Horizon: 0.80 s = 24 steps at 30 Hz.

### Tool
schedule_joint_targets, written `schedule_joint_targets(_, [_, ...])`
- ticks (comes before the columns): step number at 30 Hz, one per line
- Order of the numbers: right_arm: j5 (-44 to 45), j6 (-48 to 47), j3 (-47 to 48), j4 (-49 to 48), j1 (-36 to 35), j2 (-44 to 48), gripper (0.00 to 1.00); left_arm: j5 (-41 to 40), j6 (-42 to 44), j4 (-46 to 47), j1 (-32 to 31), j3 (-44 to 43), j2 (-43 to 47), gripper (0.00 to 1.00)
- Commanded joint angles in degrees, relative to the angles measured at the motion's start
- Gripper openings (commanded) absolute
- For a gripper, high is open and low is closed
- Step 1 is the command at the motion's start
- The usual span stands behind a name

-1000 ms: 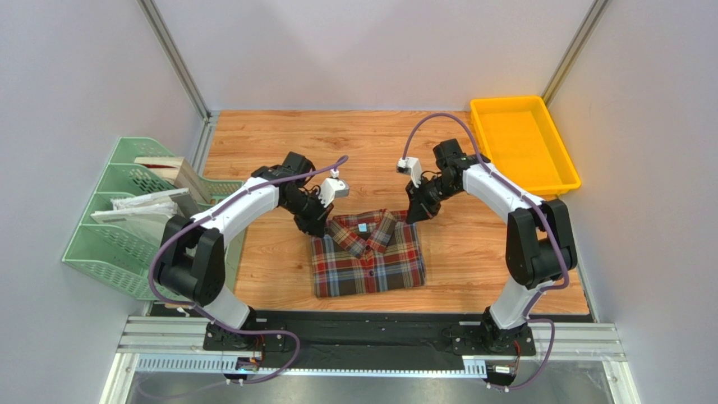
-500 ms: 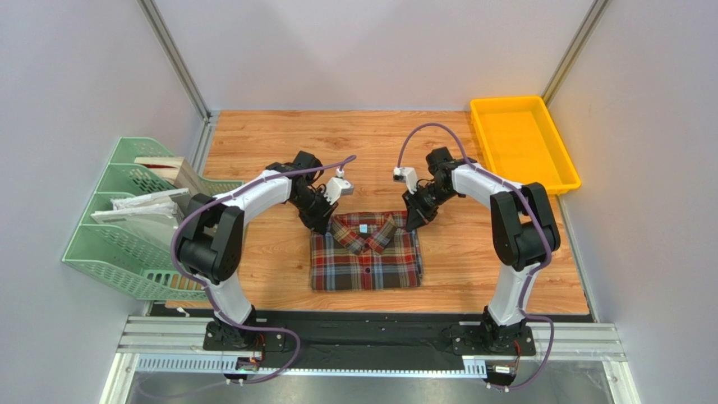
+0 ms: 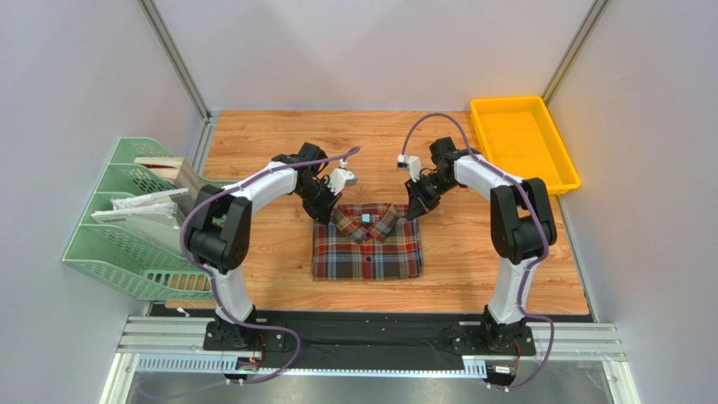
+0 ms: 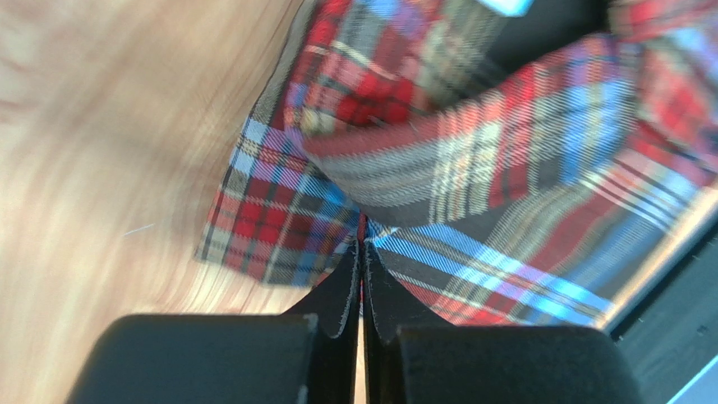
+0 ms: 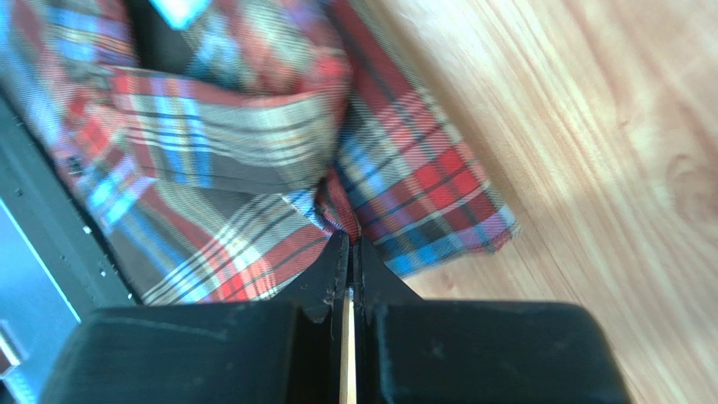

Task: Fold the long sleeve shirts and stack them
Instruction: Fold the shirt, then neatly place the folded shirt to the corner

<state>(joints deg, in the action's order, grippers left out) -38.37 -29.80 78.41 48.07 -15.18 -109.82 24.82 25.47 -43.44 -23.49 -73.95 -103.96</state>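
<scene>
The long sleeve shirt [image 3: 367, 248], in red, blue, cream and dark plaid, lies folded into a rectangle on the wooden table, collar at the far side with a light blue label [image 3: 366, 216]. My left gripper [image 3: 326, 210] is shut on a pinch of cloth at the shirt's far left corner, beside the collar. In the left wrist view the left gripper [image 4: 363, 244] has its tips together with plaid shirt fabric [image 4: 472, 168] bunched between them. My right gripper [image 3: 414, 209] pinches the far right corner. The right wrist view shows that right gripper [image 5: 348, 239] shut on a red fold of shirt [image 5: 211, 151].
A yellow tray [image 3: 524, 143] stands at the table's far right. A green file rack [image 3: 126, 223] holding papers and a wooden piece is off the left edge. Grey walls close in both sides and the back.
Both grippers, still shut on the shirt's far corners, moved away from the arm bases and dragged the shirt a little farther back, squaring it up on the table.
</scene>
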Motion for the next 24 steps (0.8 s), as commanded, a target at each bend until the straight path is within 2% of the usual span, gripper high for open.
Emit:
schedule_joint_targets(1, [3.4,4.5,2.0,-3.1,0.3,-4.3,0.00,-3.8,-3.3,1.8,1.2,-3.6,-4.2,0.00])
schedule_joint_targets(4, [6.6,6.9,1.4,-4.5,0.6,-3.4,0.00,-2.5,-4.9,1.7,2.3,-5.0,-4.9,0.00])
schedule_joint_targets(7, [9.6,9.9,1.7,-6.8,2.1,-1.4,0.00,-0.9,-5.5,1.3,2.4,-5.0,-3.5,0.07])
schedule_joint_targets(8, [10.0,11.3,2.3,-7.1,2.4,-0.3,0.00,-0.9,-5.8,1.4,2.5,-4.8,-2.2,0.18])
schedule_joint_targets(10, [11.1,11.8,4.5,-5.4,2.9,0.7,0.19,-2.1,-7.0,1.6,2.7,-4.5,-0.5,0.34])
schedule_joint_targets(12, [11.8,12.4,5.3,-4.1,2.9,3.4,0.45,-1.5,-9.1,1.2,3.6,-4.4,2.7,0.40])
schedule_joint_targets(15, [12.3,14.1,3.7,-4.0,2.9,10.1,0.68,1.1,-11.1,2.0,5.7,-2.3,10.3,0.51])
schedule_joint_targets(16, [12.3,14.9,2.3,-4.1,2.8,12.0,0.75,1.7,-10.9,1.7,5.8,-0.9,14.5,0.72])
schedule_joint_targets(17, [12.4,15.6,1.7,-4.0,2.8,13.5,0.76,2.2,-11.0,1.5,5.7,-0.2,16.5,0.78])
schedule_joint_targets(18, [12.9,16.7,1.2,-3.7,2.8,16.2,0.77,3.7,-11.4,1.3,5.4,0.5,18.5,0.99])
schedule_joint_targets(19, [13.3,17.3,0.6,-3.2,2.8,17.4,0.80,3.3,-12.2,1.3,4.7,1.8,22.1,0.99])
schedule_joint_targets(20, [13.7,17.7,-0.8,-3.0,2.8,18.6,0.82,0.7,-12.7,1.5,0.6,2.4,23.7,0.99])
schedule_joint_targets(21, [14.3,18.1,-1.6,-2.8,2.8,20.9,0.88,-5.9,-13.7,2.0,-2.1,3.7,25.0,0.99])
schedule_joint_targets(22, [14.0,18.9,-2.2,-2.1,2.8,21.7,0.89,-8.4,-15.5,2.6,-4.4,4.3,26.4,0.99])
schedule_joint_targets(23, [13.5,19.4,-3.3,-1.5,2.8,22.5,1.00,-9.0,-16.5,2.3,-7.7,4.4,26.4,0.99])
schedule_joint_targets(24, [12.9,20.1,-4.0,-1.1,2.6,23.4,1.00,-7.5,-17.6,1.7,-8.6,4.7,26.2,0.99])
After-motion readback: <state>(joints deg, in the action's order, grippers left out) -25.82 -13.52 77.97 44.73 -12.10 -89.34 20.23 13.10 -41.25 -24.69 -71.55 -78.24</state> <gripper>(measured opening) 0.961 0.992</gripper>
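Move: Both grippers hold the far edge of the folded shirt. From the left hand the shirt's middle is about 7 cm back, 8 cm right and 3 cm down; the collar is roughly 8 cm right and 2 cm back. From the right hand the shirt's middle is some 7 cm back and 8 cm left, also 3 cm below, the collar about 9 cm left and 2 cm back, and the yellow bin roughly 25 cm right and 22 cm ahead. Lower both grippers about 3 cm to lay the still-pinched far edge on the table, easing it forward as you go. Then open both wide, let go of the shirt, and lift clear some 15 cm, with fingertips tilting up roughly 15 degrees. Draw the right hand about 4 cm to the right, away from the collar, turning it clockwise some 20 degrees. ##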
